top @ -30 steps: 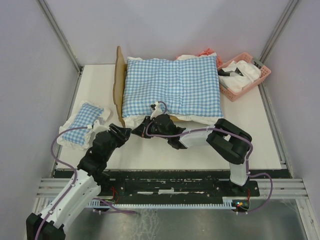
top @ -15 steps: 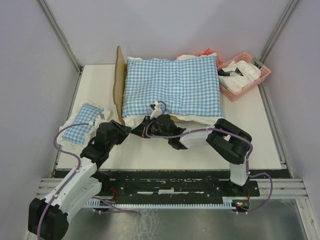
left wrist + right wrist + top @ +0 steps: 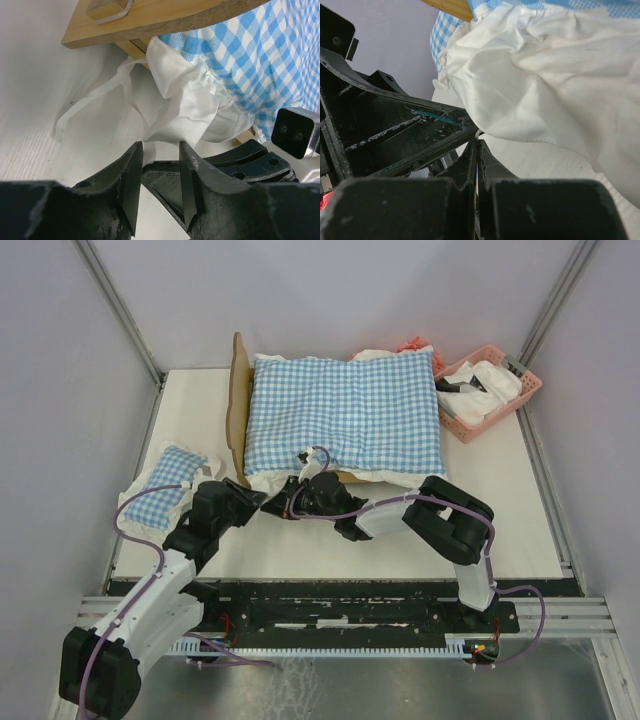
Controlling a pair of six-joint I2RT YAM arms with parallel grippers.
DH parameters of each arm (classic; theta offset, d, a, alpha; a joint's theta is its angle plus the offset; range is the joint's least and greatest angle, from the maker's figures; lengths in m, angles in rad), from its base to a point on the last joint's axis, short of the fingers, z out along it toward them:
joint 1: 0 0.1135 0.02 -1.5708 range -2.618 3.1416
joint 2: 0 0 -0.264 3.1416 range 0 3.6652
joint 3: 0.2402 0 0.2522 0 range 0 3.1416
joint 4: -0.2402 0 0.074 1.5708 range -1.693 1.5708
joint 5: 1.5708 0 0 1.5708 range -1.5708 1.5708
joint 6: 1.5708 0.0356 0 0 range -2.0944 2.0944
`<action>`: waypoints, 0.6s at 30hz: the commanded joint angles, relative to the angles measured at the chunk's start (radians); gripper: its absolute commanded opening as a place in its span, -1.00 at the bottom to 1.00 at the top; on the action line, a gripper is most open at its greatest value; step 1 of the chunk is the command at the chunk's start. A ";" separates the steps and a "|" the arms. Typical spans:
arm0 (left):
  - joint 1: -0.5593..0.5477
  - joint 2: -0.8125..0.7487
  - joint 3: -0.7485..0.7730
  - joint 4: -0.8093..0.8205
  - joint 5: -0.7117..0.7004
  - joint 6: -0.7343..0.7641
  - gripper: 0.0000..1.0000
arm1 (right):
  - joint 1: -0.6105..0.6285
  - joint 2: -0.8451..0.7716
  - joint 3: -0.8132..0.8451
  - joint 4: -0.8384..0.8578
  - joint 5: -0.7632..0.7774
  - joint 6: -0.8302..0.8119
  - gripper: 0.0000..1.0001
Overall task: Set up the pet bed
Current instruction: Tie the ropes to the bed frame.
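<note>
The pet bed [image 3: 238, 410] of light wood stands at the table's back with its headboard on the left. A blue-and-white checked cushion [image 3: 345, 410] covers it. The cushion's white frill [image 3: 185, 105] hangs over the bed's near left corner, and a thin white tie [image 3: 95, 100] trails onto the table. My left gripper [image 3: 160, 172] stands open at that corner, jaws partly apart, with a bit of frill and the right gripper's tip between them. My right gripper [image 3: 477, 150] is shut, seemingly pinching a thin white strip of the tie. In the top view both grippers [image 3: 262, 502] [image 3: 282, 504] meet tip to tip.
A small checked pillow [image 3: 160, 490] with a white frill lies on the table left of my left arm. A pink basket [image 3: 490, 390] holding white and dark items stands at the back right. The headboard's wooden edge [image 3: 150, 22] is just above the left gripper.
My left arm has stayed near the bed's near left corner, and its jaws have narrowed. The right gripper has stayed shut in place.
</note>
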 commanded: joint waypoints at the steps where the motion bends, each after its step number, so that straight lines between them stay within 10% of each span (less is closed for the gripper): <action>1: 0.009 0.019 0.003 0.059 0.052 -0.042 -0.16 | -0.001 0.001 0.029 0.095 -0.011 0.000 -0.96; 11: 0.010 0.053 -0.005 0.032 0.047 -0.008 -0.20 | -0.001 0.001 0.026 0.094 -0.004 -0.024 -0.96; 18: 0.012 0.045 0.001 0.061 0.063 0.054 -0.92 | -0.003 -0.019 0.034 0.038 -0.024 -0.147 -0.78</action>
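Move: The rope end pinched in the right fingertips lies about 1 cm to the right of the left hand's open fingers and 1 cm lower. From the left hand, the headboard's near end stands roughly 4 cm ahead and 4 cm left, and the white ruffle's drooping edge hangs about 4 cm ahead and 1 cm right. For the right hand the rope is right at its fingertips, with the left fingers waiting about 1 cm to its left. The left fingers, part open at first, close almost fully on the rope right at the right hand's fingertips, after the left hand has sunk about 1 cm with barely any sideways or forward travel. The right hand stays in place with the rope in its tips, its fingers only just starting to ease apart at the very end. ##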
